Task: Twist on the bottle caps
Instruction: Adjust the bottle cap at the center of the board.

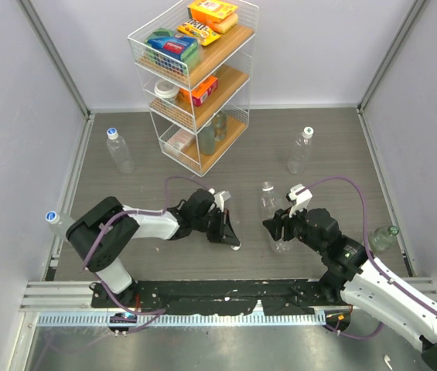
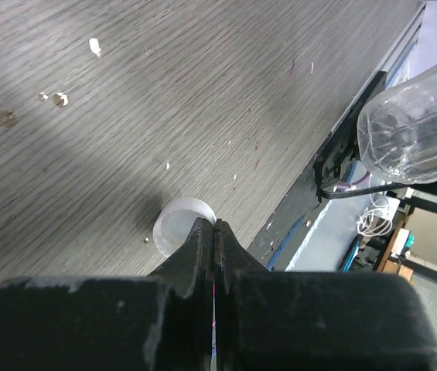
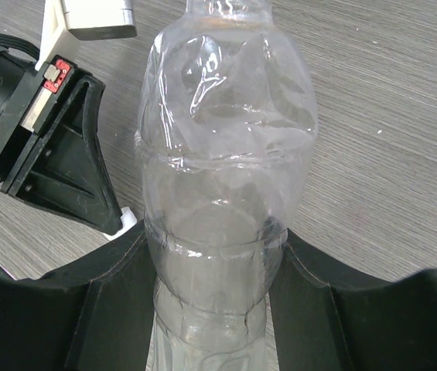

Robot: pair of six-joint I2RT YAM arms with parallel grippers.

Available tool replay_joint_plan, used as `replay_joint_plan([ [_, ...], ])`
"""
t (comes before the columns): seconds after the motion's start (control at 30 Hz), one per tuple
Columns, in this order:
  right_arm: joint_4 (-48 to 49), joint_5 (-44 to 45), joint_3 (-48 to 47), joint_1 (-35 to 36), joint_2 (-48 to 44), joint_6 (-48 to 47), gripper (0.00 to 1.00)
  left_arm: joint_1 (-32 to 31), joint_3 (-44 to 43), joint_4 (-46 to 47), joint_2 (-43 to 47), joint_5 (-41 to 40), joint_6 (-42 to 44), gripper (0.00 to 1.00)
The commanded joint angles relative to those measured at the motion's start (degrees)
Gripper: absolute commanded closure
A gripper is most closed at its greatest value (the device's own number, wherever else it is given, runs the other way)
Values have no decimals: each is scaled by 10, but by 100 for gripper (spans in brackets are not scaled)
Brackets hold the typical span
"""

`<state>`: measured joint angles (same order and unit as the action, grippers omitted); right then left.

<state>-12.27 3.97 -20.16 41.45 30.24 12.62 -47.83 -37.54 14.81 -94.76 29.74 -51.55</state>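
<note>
My right gripper (image 1: 278, 228) (image 3: 214, 247) is shut on a clear ribbed bottle (image 1: 268, 198) (image 3: 226, 139), its black fingers (image 3: 117, 286) pressing both sides of the lower body. The bottle is held tilted above the table near the middle, and its neck carries no cap. That bottle also shows in the left wrist view (image 2: 419, 124). To its left, my left gripper (image 1: 233, 241) (image 2: 214, 224) points down at the table with its jaws shut tight. Its tips rest on the edge of a small white bottle cap (image 2: 175, 229) (image 1: 237, 247) lying on the table.
A wire rack (image 1: 195, 85) with boxes stands at the back. Capped bottles stand at the back left (image 1: 120, 151) and back right (image 1: 301, 151). Another bottle (image 1: 56, 222) stands at the left wall and a greenish one (image 1: 384, 237) at the right. The black mounting rail (image 1: 203, 294) runs along the near edge.
</note>
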Motion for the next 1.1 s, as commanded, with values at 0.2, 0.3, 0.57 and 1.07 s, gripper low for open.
replay_joint_plan([
  [0.2,14,8,-23,0,-7,-1,74,69,57,38,1,32,7,89],
  [0.3,13,8,-24,1,-9,-1,74,80,69,57,-5,35,4,80],
  [0.57,12,10,-25,1,-4,-3,74,99,70,36,1,32,21,86],
  [1.07,18,-30,-33,1,34,-22,74,87,69,-67,177,-21,47,69],
])
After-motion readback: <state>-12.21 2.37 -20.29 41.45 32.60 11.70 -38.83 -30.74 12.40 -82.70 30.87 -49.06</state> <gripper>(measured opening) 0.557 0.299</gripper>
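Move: The bottle cap lies right at the left gripper's shut fingertips, roughly 1 cm ahead of the hand point, 2 cm to its right and 2 cm below. The open bottle held in the right gripper is some 12 cm right of the left hand, 4 cm ahead and 8 cm higher; the table's near edge runs about 10 cm straight behind the left hand and 3 cm below. From the right hand the cap is about 11 cm left, 3 cm back and 10 cm down. With the left fingertips still at the cap, draw the left gripper low over the table about 4 cm left and 2 cm forward, away from the held bottle, sinking slightly and parting the fingers partway. Then lift it about 3.5 cm clear of the cap, fingers opening a little more. ##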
